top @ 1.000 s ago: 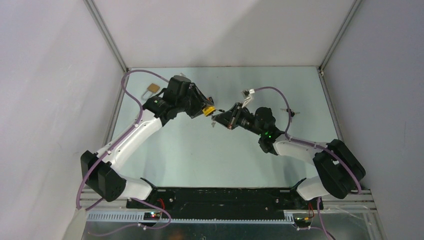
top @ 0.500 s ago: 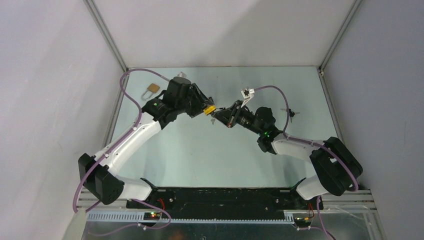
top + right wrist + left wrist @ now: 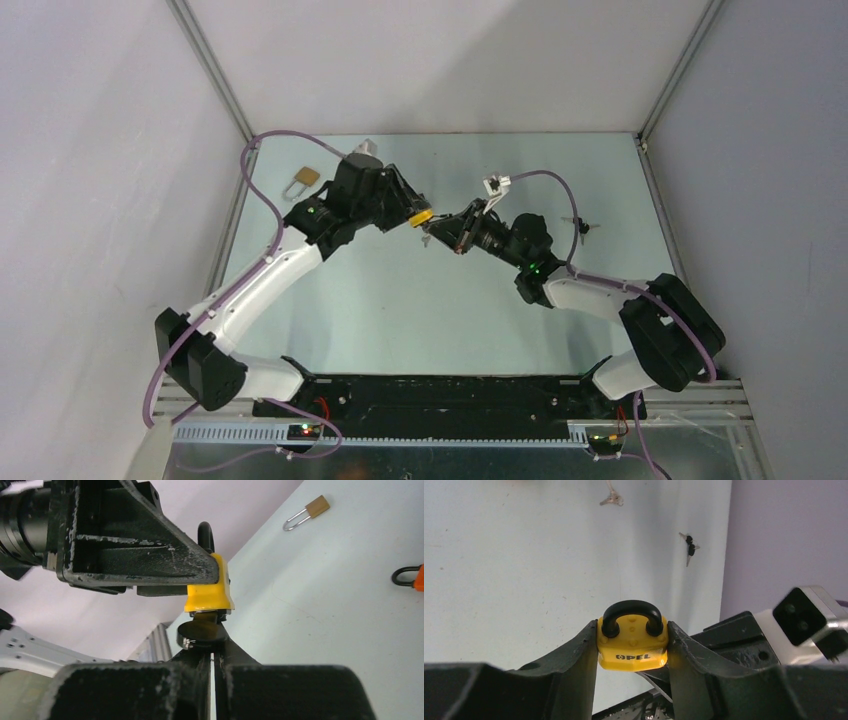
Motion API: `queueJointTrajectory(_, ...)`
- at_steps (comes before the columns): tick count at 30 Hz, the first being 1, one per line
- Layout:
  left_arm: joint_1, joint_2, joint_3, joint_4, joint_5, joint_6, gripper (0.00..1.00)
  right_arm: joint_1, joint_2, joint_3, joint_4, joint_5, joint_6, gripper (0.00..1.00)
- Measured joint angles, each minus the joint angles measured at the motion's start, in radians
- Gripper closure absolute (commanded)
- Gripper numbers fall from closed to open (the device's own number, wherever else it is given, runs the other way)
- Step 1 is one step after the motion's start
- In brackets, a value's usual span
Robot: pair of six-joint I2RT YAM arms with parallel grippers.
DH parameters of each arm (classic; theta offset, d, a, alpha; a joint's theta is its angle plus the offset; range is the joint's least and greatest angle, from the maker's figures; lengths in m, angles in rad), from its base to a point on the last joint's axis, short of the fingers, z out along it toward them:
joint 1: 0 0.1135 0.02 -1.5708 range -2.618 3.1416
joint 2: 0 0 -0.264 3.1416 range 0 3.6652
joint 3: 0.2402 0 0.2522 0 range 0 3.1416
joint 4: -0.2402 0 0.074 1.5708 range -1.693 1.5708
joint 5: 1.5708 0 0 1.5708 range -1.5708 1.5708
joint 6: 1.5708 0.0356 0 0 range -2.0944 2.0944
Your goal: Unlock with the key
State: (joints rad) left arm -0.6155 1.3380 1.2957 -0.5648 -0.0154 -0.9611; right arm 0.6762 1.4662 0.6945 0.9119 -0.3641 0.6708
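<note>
My left gripper (image 3: 632,642) is shut on a yellow padlock (image 3: 632,646) with a black shackle, held above the table; the padlock also shows in the top view (image 3: 421,216) and the right wrist view (image 3: 207,594). My right gripper (image 3: 214,645) is shut on a black-headed key (image 3: 202,631), whose head sits right under the padlock's bottom face. The key's blade is hidden, so I cannot tell how far it is in the lock. In the top view the two grippers meet at mid-table, the left gripper (image 3: 410,212) and the right gripper (image 3: 440,232).
A brass padlock (image 3: 303,179) lies at the far left, also in the right wrist view (image 3: 309,511). An orange padlock (image 3: 411,577) lies at the right edge of that view. A loose key (image 3: 612,499) and a black-headed key (image 3: 583,226) lie on the table.
Both grippers have risen slightly, and the left wrist has turned a little, keeping padlock and key together.
</note>
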Motion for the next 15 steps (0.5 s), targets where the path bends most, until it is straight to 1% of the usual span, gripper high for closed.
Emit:
queueJointTrajectory(3, -0.006, -0.031, -0.028, 0.061, 0.005, 0.026, 1.0, -0.02, 0.0, 0.002, 0.022, -0.03, 0.069, 1.0)
queueJointTrajectory(9, -0.01, -0.127, -0.115, 0.229, 0.061, 0.075, 1.0, -0.072, 0.004, 0.015, 0.119, -0.144, 0.253, 1.0)
queueJointTrajectory(15, -0.01, -0.173, -0.171, 0.387, 0.116, 0.119, 1.0, -0.115, 0.035, 0.05, 0.22, -0.239, 0.418, 1.0)
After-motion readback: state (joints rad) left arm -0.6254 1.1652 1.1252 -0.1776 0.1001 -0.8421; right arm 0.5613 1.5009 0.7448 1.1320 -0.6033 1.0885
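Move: The yellow padlock, already in the left fingers, has its body about 3 cm to the right hand's left, 2 cm ahead and a touch above; the key, still pinched by the right fingers at its base, lies some 3 cm right and 2 cm back of the left hand, barely lower. Some 20 cm below, the orange padlock lies 18 cm ahead and 3 cm left of the left hand, the loose silver keys 17 cm ahead and 13 cm right. The key turns in the yellow padlock by both wrists twisting against each other, some 40 degrees about the key's length: the left hand tips its fingertips upward while the right rolls its left side up and swings counter-clockwise. Throughout, both hands rise together about 6 cm, easing slightly back and to the right, the left fingers keeping their hold on the padlock body and the closed right fingers theirs on the key at its base. ##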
